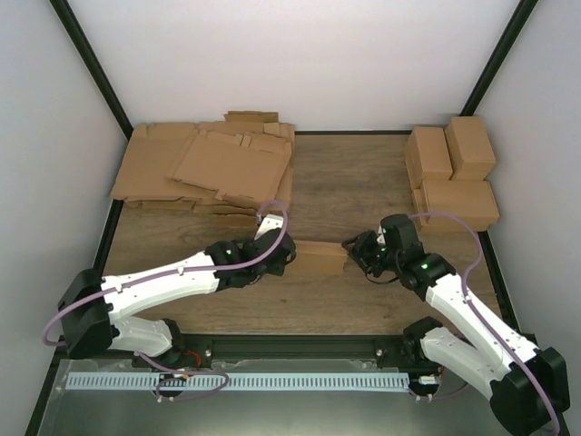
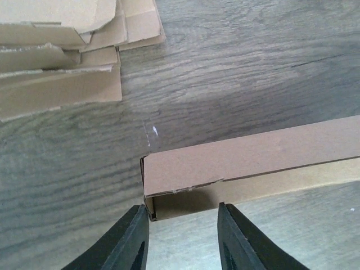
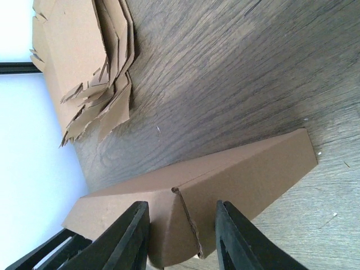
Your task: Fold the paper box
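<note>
The paper box (image 1: 320, 258) is a small brown oblong box lying on the wooden table between my two grippers. My left gripper (image 1: 285, 258) is open at its left end. In the left wrist view the box (image 2: 253, 160) lies just ahead of the left gripper (image 2: 183, 228), and the left fingertip (image 2: 139, 216) is at the box's near corner. My right gripper (image 1: 352, 249) is at the right end. In the right wrist view its jaws (image 3: 181, 228) are closed on the box's end corner (image 3: 242, 174), where a flap edge shows.
A pile of wide flat cardboard sheets (image 1: 209, 168) lies at the back left; it also shows in the left wrist view (image 2: 56, 50) and the right wrist view (image 3: 79, 62). Several folded boxes (image 1: 451, 173) are stacked at the back right. White walls enclose the table.
</note>
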Action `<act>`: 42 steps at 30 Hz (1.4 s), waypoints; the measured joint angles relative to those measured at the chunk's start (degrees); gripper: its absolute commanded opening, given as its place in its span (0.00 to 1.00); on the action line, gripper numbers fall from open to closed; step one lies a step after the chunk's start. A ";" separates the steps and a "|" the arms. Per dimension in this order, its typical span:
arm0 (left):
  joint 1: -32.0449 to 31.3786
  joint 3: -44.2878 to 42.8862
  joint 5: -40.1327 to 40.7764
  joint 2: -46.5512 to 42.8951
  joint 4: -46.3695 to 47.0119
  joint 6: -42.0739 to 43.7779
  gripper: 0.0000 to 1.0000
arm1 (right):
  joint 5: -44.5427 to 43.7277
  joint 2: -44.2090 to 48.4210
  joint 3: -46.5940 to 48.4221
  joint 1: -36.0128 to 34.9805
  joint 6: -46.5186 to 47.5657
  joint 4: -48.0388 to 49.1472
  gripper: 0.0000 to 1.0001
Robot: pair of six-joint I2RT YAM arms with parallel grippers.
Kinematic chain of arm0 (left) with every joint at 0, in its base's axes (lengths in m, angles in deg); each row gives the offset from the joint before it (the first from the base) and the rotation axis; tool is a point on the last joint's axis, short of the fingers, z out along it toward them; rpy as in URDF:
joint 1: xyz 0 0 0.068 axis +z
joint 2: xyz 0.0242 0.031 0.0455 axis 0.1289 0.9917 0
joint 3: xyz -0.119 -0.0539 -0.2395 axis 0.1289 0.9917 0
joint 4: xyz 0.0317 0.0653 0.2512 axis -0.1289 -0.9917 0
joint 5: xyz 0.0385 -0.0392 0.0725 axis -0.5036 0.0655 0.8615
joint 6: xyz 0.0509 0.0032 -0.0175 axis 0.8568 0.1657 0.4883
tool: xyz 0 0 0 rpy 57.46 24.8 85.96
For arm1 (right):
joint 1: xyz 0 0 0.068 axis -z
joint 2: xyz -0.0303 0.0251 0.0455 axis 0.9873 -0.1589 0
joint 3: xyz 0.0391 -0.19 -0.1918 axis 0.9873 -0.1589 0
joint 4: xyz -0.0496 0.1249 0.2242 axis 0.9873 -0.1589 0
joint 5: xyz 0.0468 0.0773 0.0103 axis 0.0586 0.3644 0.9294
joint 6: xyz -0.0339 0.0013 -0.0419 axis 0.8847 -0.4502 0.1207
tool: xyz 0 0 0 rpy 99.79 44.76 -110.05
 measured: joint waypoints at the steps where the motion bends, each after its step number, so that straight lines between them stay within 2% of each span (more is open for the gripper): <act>1: 0.00 -0.33 -0.33 -0.26 -0.68 -0.15 0.43 | 0.00 -0.15 0.00 0.00 0.02 0.20 0.34; 6: 0.66 -1.03 -4.42 -4.68 -2.80 -1.68 0.58 | 0.00 -0.70 0.00 0.00 0.04 0.94 0.34; 11: 7.63 -1.36 -15.04 -8.70 -1.40 -2.95 0.76 | 0.00 -0.92 0.02 0.00 0.11 1.29 0.33; 15: 14.91 1.68 -24.55 -12.63 2.97 -5.44 0.78 | 0.00 -0.96 0.02 0.00 0.28 1.31 0.33; 20: 26.29 12.31 -39.74 -18.16 13.31 -14.80 0.78 | 0.00 -0.96 0.02 0.00 0.48 1.31 0.33; 22: 27.71 16.02 -43.98 -18.97 17.29 -19.19 0.81 | 0.00 -0.94 0.02 0.00 0.50 1.31 0.33; 24: 28.15 19.37 -47.47 -19.85 20.87 -24.09 0.89 | 0.00 -0.94 0.02 0.00 0.50 1.31 0.33; 29: 28.26 22.53 -50.66 -22.51 26.27 -34.01 1.00 | 0.00 -0.96 0.02 0.00 0.55 1.29 0.34; 36: 28.28 25.14 -52.02 -24.17 32.00 -44.06 0.99 | 0.00 -0.96 0.02 0.00 0.94 1.31 0.34; 42: 28.26 25.55 -52.72 -23.02 33.55 -48.24 0.96 | 0.02 -1.18 0.11 0.00 1.07 1.31 0.34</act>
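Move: The paper box stands on its long side. Its middle is about 7 cm right of my left hand, 2 cm ahead and 3 cm lower, and its left end is just beside my fingers. From my right hand, which straddles the box's right end, the middle is some 8 cm to the left, about level fore and aft, and 3 cm lower. The cardboard stack lies roughly 20 cm ahead and 17 cm left of my left hand, 8 cm below. I bring my left hand off the near side of the box's left end, slightly back and up, then swing it out to the left, dip briefly and rise again, finishing about 4 cm higher and 2 cm left. Meanwhile I roll it some 75 degrees, left side down, until the fingers point right across at that end, and spread them from a third open to fully wide. My right hand stays put and keeps the right end between its fingers. ##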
